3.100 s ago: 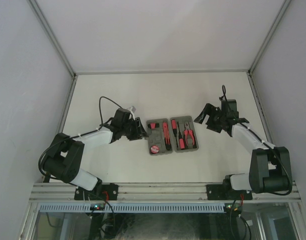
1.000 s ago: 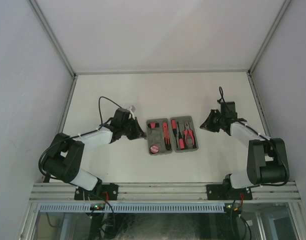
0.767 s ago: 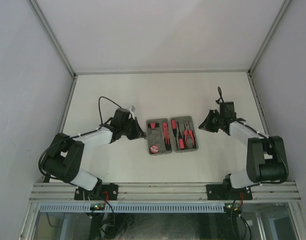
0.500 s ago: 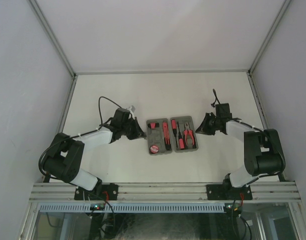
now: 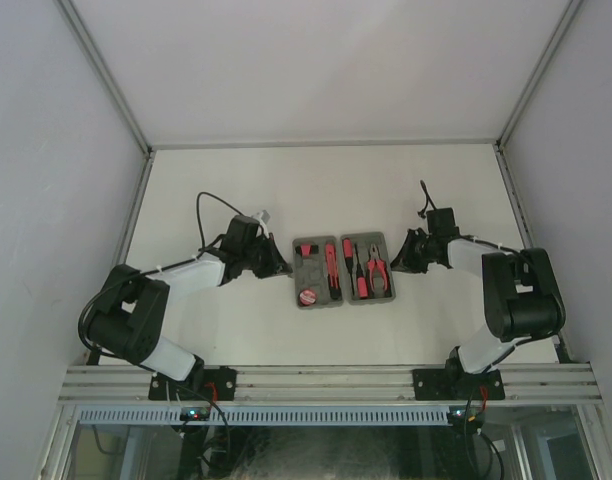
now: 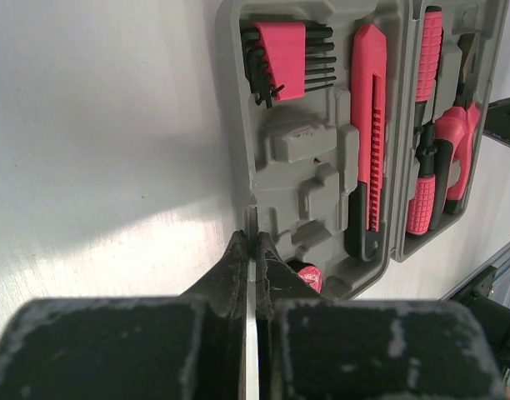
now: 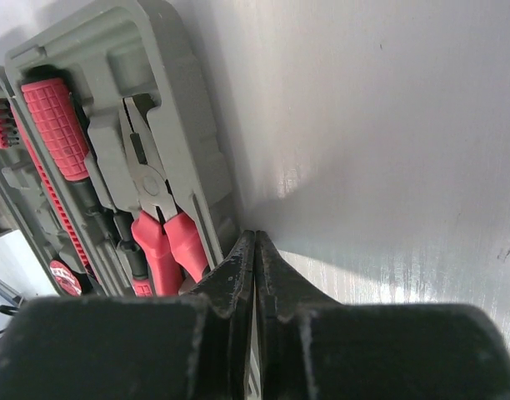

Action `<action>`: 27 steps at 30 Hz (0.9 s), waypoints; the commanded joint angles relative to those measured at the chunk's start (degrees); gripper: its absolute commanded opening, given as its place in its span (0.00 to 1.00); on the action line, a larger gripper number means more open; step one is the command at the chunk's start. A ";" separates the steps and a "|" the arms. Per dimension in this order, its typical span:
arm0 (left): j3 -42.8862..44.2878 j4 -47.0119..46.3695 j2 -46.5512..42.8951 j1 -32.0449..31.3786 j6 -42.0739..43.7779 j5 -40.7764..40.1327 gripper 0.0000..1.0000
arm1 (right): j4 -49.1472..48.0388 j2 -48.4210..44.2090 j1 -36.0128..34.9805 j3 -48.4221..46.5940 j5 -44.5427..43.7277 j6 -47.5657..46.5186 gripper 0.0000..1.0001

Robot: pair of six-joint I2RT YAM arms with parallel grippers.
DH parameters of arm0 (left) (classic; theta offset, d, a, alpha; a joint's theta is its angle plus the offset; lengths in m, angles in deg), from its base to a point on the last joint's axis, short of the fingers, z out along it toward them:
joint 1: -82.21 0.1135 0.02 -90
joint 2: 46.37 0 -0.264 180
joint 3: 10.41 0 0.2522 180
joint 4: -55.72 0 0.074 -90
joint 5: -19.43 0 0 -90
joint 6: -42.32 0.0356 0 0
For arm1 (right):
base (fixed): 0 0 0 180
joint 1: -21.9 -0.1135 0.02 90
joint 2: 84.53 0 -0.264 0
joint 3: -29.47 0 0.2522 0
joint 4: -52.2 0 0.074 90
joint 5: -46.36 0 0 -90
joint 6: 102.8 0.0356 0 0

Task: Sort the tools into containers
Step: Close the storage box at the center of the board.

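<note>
The grey tool case [image 5: 309,278] lies open and flat mid-table with tools in both halves. In the left wrist view its left half [image 6: 309,167] holds the hex key set [image 6: 284,71], a long red-black tool [image 6: 367,142] and a small red-topped round piece [image 6: 309,275]. The right half [image 7: 147,50] holds red-handled pliers [image 7: 159,221] and a ribbed red handle [image 7: 59,129]. My left gripper [image 6: 253,237] is shut and empty, tips against the case's left rim. Shut too and holding nothing, my right gripper [image 7: 254,237] has its tips at the case's right rim.
The white table [image 5: 316,190] is walled at the back and both sides. Both arms reach inward from the near rail, the left gripper [image 5: 283,268] and the right gripper [image 5: 393,263] flanking the case.
The right arm has shifted slightly, and its open gripper, already near the case's right rim, has shut. The left arm and the case have barely moved.
</note>
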 commanded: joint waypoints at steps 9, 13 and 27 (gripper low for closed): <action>2.77 -0.90 2.33 -0.71 1.18 1.29 0.00 | -6.41 -1.55 -2.82 -1.66 11.33 -3.98 0.00; 3.10 -0.92 2.04 -1.07 1.18 1.63 0.00 | -9.38 -4.64 -4.97 -1.62 15.07 -4.85 0.00; 5.04 -0.80 -1.30 -1.06 0.03 3.78 0.00 | -9.68 -10.73 -8.08 -2.40 18.02 -5.43 0.00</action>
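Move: The storage box lies open between my hands. My closed right fingertips are down near the table at the foot of its outer wall: the right half's middle is about 6 cm to their left, level fore and aft, and the pliers in it about 3 cm to their left. The left half's middle is some 17 cm left. My left fingers already pinch the latch; the right half's middle lies about 18 cm to the right of them, the left half's 7. With my right fingers kept shut, I ease a little left and forward into the foot of the right half's outer wall, then lever it up from below: about 8 cm up and 4 cm left, towards the hinge, the fingers tilting outward by some 20 degrees and the hand turning counter-clockwise. My left hand keeps its pinch on the latch, giving only about 1 cm forward. ##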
